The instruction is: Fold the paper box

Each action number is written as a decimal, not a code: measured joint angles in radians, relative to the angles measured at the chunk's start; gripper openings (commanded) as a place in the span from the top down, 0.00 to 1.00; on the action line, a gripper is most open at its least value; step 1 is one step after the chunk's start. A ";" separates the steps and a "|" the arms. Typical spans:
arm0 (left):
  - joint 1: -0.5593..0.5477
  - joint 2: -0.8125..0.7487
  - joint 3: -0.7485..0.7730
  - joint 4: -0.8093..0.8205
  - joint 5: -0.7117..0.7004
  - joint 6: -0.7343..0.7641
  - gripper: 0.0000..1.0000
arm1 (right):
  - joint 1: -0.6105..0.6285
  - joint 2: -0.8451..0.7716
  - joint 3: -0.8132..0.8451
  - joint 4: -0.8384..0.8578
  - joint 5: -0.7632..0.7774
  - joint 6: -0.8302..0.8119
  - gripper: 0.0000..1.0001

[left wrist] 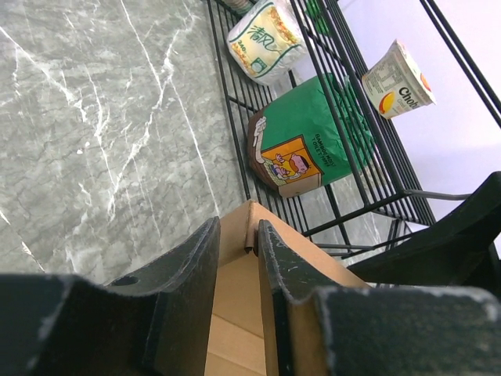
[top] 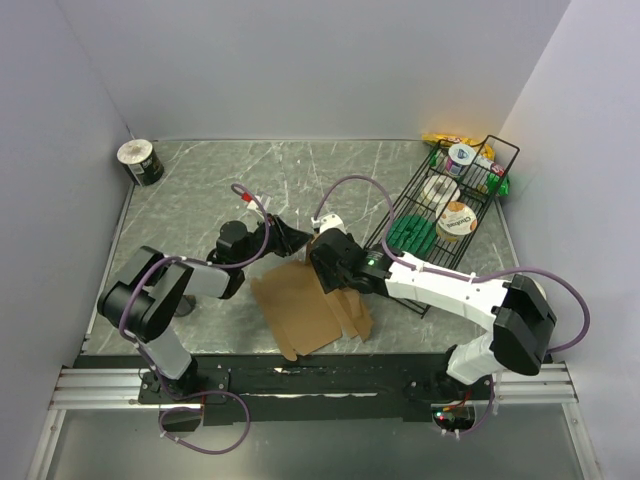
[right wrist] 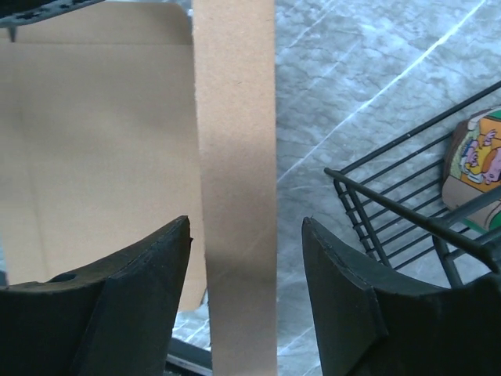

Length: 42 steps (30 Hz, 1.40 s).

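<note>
The paper box (top: 300,312) is plain brown cardboard, lying partly folded at the near middle of the table. My left gripper (top: 290,238) reaches its far corner from the left. In the left wrist view the left gripper (left wrist: 239,223) straddles a raised corner of the paper box (left wrist: 235,301), and the cardboard edge lies against one finger (left wrist: 286,270). My right gripper (top: 325,258) is over the box's right part. In the right wrist view the right gripper (right wrist: 246,221) stands open around an upright cardboard strip (right wrist: 235,117), with a gap on either side of it.
A black wire basket (top: 412,195) stands at the right, holding a green bag (top: 412,235), cups (top: 455,220) and a paper roll (top: 438,190). It shows close beyond the box in both wrist views (left wrist: 235,141) (right wrist: 391,196). A can-like roll (top: 140,162) sits back left.
</note>
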 measured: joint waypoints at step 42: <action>0.075 -0.492 -0.224 -0.388 -0.151 0.106 0.01 | -0.093 0.011 -0.029 0.179 -0.217 -0.193 0.66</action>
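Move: My left fingers are still around the standing box corner, right at their tips. The flat box panel's middle lies about 14 cm back of them, 3 cm left and 7 cm down. My right hand straddles the upright wall's rim, about 1 cm below its finger point. From it the corner is roughly 8 cm ahead and 5 cm left, the panel 6 cm back and 8 cm left, and the green bag 11 cm ahead and 20 cm right. With my right hand I close the open fingers onto both faces of the upright wall, pinching its rim, then ease it about 3 cm forward and left while turning some 10 degrees counter-clockwise. My left hand keeps nearly still at the corner first, then opens wide, comes free and draws away about 8 cm left and a little back, turning counter-clockwise too. ##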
